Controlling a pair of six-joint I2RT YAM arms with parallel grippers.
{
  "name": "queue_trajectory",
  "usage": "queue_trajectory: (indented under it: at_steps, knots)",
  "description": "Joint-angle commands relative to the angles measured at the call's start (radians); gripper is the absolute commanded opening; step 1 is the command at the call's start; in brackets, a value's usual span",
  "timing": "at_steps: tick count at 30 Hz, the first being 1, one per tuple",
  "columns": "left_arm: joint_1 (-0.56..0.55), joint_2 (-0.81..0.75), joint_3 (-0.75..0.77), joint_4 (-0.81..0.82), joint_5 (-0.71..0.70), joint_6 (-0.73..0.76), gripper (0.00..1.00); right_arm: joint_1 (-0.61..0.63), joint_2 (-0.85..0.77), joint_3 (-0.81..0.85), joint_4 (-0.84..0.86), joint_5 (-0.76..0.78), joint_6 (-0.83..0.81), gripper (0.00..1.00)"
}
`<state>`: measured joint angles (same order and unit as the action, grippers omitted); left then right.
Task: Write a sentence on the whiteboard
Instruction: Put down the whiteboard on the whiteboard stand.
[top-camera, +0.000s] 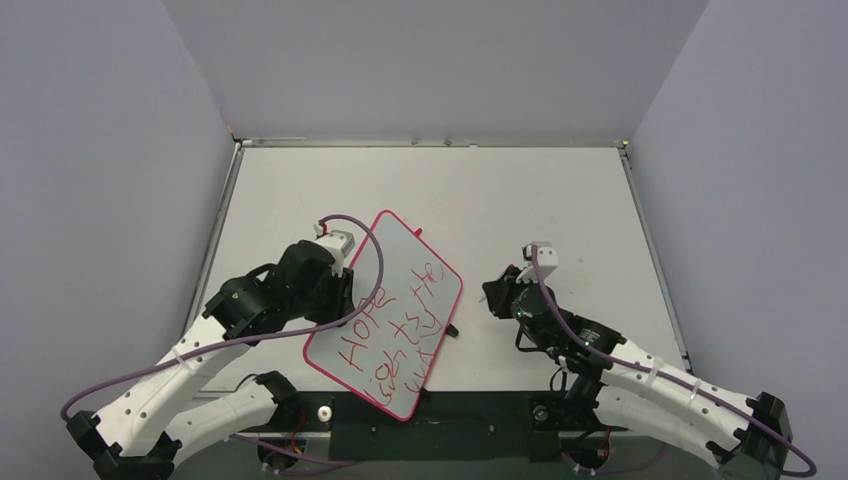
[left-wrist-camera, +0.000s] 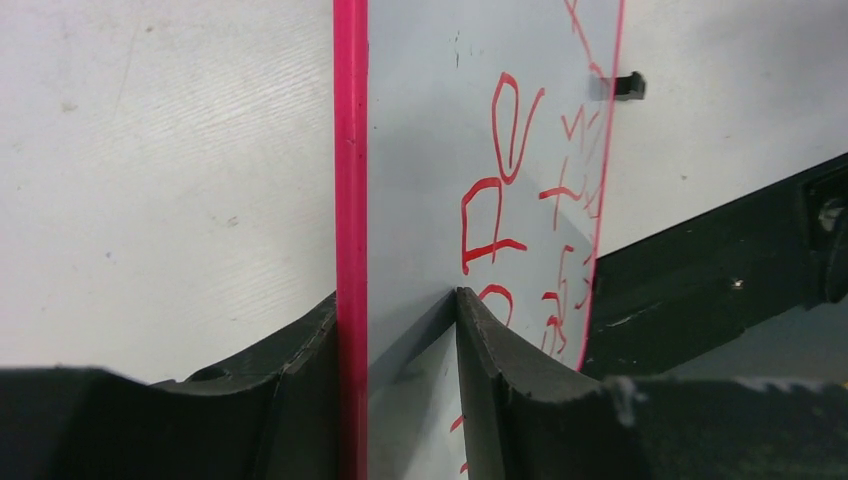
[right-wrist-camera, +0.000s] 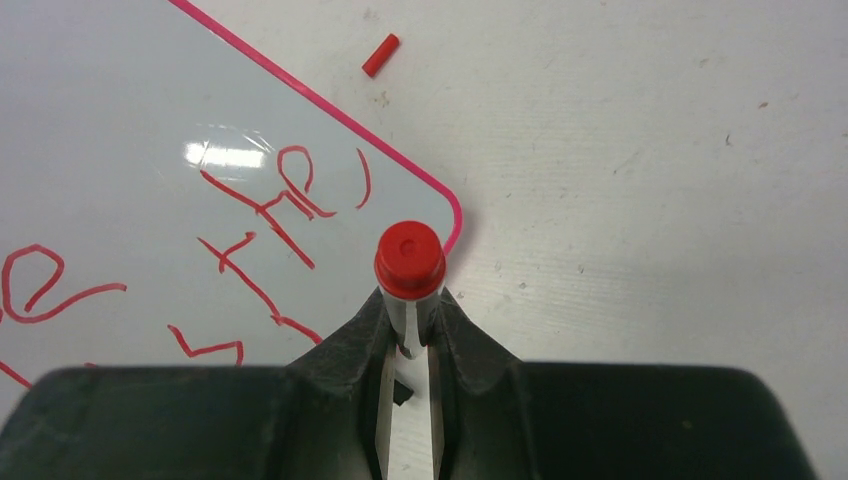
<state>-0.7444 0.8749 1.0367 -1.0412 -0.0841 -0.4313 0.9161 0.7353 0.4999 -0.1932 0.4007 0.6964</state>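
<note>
The whiteboard (top-camera: 400, 270), white with a thin pink rim, lies at an angle in the middle of the table, its near corner past the table's front edge. The sentence (top-camera: 395, 335) runs over it in red scrawl, starting "HOPE". My left gripper (top-camera: 345, 290) straddles the board's left edge. In the left wrist view the pink rim (left-wrist-camera: 351, 150) lies against one finger, while the other finger (left-wrist-camera: 500, 350) stands apart over the white face: the left gripper (left-wrist-camera: 395, 297) is open. My right gripper (right-wrist-camera: 410, 300), just off the board's right corner, is shut on a marker (right-wrist-camera: 410, 258) with a red end.
A small red piece (right-wrist-camera: 380, 55) lies on the table beyond the board's far edge. A small black bit (left-wrist-camera: 625, 86) sits at the board's right edge. Grey walls enclose the table (top-camera: 560, 200) on three sides.
</note>
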Motion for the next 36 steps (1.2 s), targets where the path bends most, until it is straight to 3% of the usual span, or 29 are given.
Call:
queue_trajectory:
  at_steps: [1, 24, 36]
  knots:
    - [0.003, -0.006, -0.009, -0.09, -0.1, -0.001, 0.36, 0.023, 0.01, -0.046, 0.049, -0.085, 0.016, 0.0]
    - [0.003, -0.095, -0.06, -0.149, -0.195, -0.178, 0.51, 0.042, -0.002, -0.094, 0.057, -0.083, 0.024, 0.0]
    - [0.004, -0.001, 0.19, -0.255, -0.383, -0.132, 0.55, 0.042, -0.032, -0.048, 0.013, -0.053, 0.001, 0.0]
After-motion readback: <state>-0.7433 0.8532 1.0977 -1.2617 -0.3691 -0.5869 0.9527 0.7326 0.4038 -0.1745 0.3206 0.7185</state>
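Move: The left hand still grips the whiteboard's left edge; the board's middle lies about 4 cm ahead, 8 cm to the right and 7 cm below. The stand's black foot is some 8 cm ahead and 21 cm right, 18 cm down; the red cap lies about 25 cm ahead and 14 cm right, 19 cm down. From the right hand, the whiteboard's middle is some 21 cm left, 1 cm back and 4 cm lower. Left hand opens off the whiteboard's edge and goes about 6 cm left; right sinks 4 cm, keeping marker. ##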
